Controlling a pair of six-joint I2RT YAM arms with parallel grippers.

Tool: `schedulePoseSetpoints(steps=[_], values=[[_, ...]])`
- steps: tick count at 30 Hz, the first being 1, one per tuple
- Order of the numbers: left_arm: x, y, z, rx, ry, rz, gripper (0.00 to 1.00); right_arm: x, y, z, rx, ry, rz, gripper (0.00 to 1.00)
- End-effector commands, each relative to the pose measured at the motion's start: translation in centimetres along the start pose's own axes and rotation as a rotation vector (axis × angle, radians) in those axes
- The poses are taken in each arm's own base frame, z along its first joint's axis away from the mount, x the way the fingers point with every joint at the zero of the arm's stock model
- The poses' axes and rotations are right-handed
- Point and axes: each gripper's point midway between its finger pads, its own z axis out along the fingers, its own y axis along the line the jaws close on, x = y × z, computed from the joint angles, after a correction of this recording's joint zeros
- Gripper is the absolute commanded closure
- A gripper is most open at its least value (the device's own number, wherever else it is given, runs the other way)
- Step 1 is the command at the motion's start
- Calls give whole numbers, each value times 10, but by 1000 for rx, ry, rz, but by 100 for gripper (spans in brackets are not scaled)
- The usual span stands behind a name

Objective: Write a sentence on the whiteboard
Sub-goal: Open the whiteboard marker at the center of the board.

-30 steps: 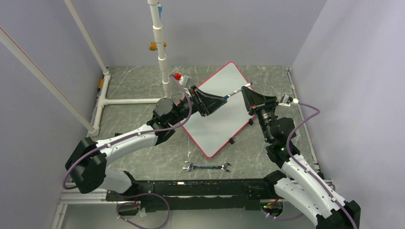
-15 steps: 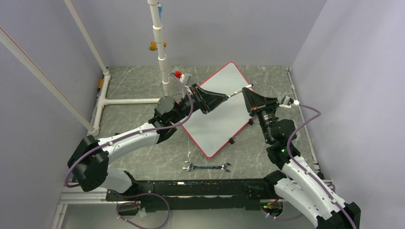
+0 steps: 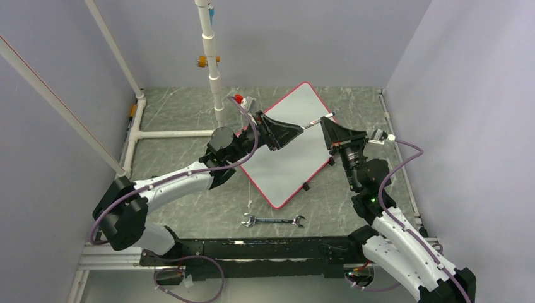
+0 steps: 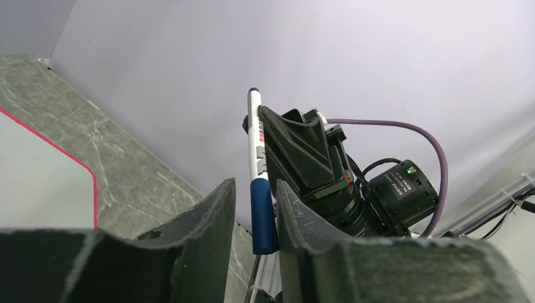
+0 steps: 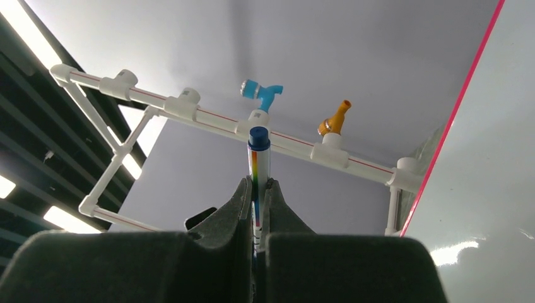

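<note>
The whiteboard lies flat on the table, turned like a diamond, with a thin red rim. No sentence shows on its white surface. Above it, my right gripper is shut on the white body of a marker, which it holds level in the air. In the right wrist view the marker stands up from my right gripper. My left gripper faces it. In the left wrist view the blue cap sits between the fingers of my left gripper. The cap rests against the right finger, with a gap on the left.
A steel wrench lies on the table in front of the whiteboard. A white pipe frame with an orange fitting rises at the back left. A small red object sits on my left wrist. Grey walls close in both sides.
My left arm has crept slightly right, toward the marker's cap end. The right gripper and the marker have barely moved.
</note>
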Motion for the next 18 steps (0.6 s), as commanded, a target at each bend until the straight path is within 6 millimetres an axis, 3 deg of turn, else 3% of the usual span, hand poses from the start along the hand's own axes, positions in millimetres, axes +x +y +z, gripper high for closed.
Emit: schedulePoseSetpoints(steps=[1, 5, 11, 12, 13, 14, 16, 17, 18], values=[[-17, -25, 6, 79, -39, 14, 71, -1, 21, 0, -68, -3, 29, 100], [-18, -24, 5, 70, -40, 16, 100, 0, 18, 0, -64, 0, 39, 100], [-20, -26, 0, 52, -34, 44, 100, 12, 19, -2, -62, 72, 5, 100], [-20, -26, -2, 42, -20, 58, 100, 16, 18, -3, -52, 100, -39, 96], [-21, -27, -3, 36, -5, 75, 100, 21, 21, -4, -60, 130, -97, 89], [-22, -28, -5, 32, 11, 89, 100, 25, 24, -5, -63, 157, -148, 76], [-24, -30, -9, 32, 52, 115, 100, 30, 28, -7, -67, 202, -231, 40], [-27, -29, -11, 27, 71, 123, 100, 34, 30, -8, -75, 228, -257, 28], [-30, -31, -15, 28, 87, 131, 100, 36, 29, -10, -71, 243, -281, 23]])
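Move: The marker's blue cap already sits between my parted left fingertips, its middle at the hand point. My right fingers pinch the white body about 7 cm to the right, 3 cm ahead and 2 cm higher, so for my right hand the cap is some 7 cm left, 3 cm back and 2 cm down. The whiteboard's middle lies roughly 25 cm below my left hand, about 7 cm ahead and 2 cm left. With both arms nearly still, my left hand shuts its fingers on the blue cap and keeps its pinch, easing only about 1 cm left at the end. Once that grip is set, my right hand opens wide and lets go of the white body, shifting some 2 cm left and rolling about 10 degrees, left side down. ##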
